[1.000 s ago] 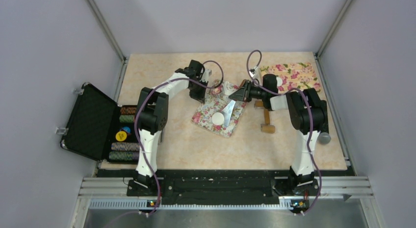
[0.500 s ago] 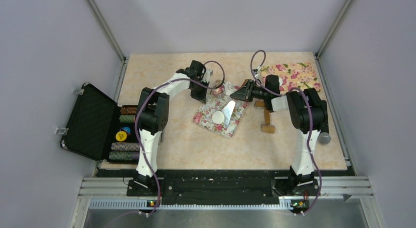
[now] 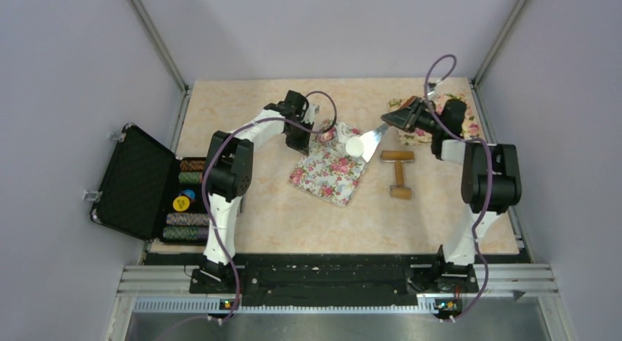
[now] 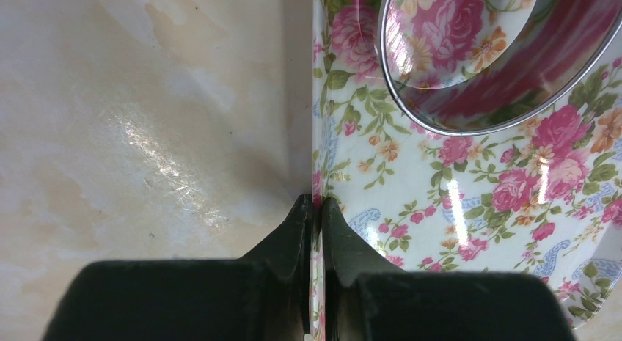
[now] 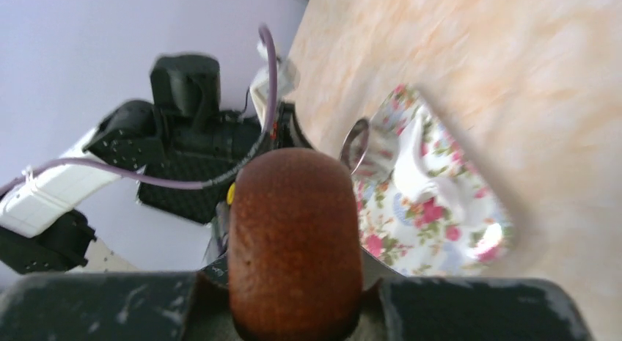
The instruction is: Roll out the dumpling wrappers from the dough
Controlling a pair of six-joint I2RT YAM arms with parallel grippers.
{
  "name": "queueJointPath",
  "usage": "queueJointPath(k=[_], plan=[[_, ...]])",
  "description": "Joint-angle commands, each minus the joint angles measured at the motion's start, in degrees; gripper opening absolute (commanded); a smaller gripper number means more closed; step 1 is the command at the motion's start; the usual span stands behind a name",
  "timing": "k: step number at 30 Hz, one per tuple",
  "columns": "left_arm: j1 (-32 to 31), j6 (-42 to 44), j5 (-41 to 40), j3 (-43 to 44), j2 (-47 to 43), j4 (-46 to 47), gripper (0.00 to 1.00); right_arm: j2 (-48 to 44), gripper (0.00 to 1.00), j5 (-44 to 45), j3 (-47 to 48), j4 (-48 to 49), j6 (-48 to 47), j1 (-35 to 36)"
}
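A flat white dumpling wrapper [image 3: 354,146] lies on the metal blade of a scraper [image 3: 372,138], held up over the back right corner of the near floral mat [image 3: 326,172]. My right gripper [image 3: 392,122] is shut on the scraper's brown wooden handle [image 5: 293,231], which hides the blade in the right wrist view. My left gripper [image 3: 298,141] is shut on the mat's left edge [image 4: 317,172], the sheet pinched between its fingertips [image 4: 302,224]. The dough lies on the back part of the mat.
A small metal ring cutter [image 4: 499,62] stands on the mat's back corner, close to my left gripper. A wooden roller [image 3: 398,172] lies right of the mat. A second floral mat [image 3: 447,106] is at the back right. An open black case [image 3: 139,183] with chips sits left.
My right gripper has lifted the scraper with the wrapper off the middle of the near mat and swung it back and to the right. The left gripper has kept its hold.
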Motion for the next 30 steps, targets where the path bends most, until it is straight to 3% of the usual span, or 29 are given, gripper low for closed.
queueJointPath(k=[1,8,14,24,30], plan=[[0.0,0.9,-0.8,-2.1,-0.2,-0.1,0.0,-9.0,0.0,-1.2,1.0,-4.3,-6.4,-8.8],[0.0,0.6,0.5,-2.4,-0.8,0.1,0.0,-10.6,0.0,1.0,2.7,-3.9,-4.2,-22.9],[0.1,0.7,0.4,-3.9,-2.1,0.9,0.0,-10.9,0.0,12.9,9.2,-20.1,-19.5,-29.9],[0.2,0.5,1.1,-3.3,-1.9,0.9,0.0,-12.5,0.0,31.2,14.0,-26.2,-34.1,-30.6],[0.2,0.4,1.2,-3.3,-1.8,0.9,0.0,-12.3,0.0,43.4,16.4,-27.7,-44.5,-26.3]])
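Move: From the right gripper, which already holds the scraper with a wrapper on its blade, the middle of the yellow tray lies about 19 cm to the right, 12 cm ahead and 15 cm below. The wrapper already on this tray is some 11 cm right and 12 cm ahead of the gripper; the wooden roller is 11 cm back and 2 cm right. From the left gripper, the yellow tray is roughly 53 cm right, 13 cm ahead and a little lower. Swing the right gripper about 35 cm to the right, lifting it some 5 cm in the first third and then staying about level, to carry the loaded scraper from the white flowered board over to the right half of the yellow tray. Turn the hand roughly 55 degrees clockwise on the way, dip its left side, ease off towards the end and keep the grip on the handle. ##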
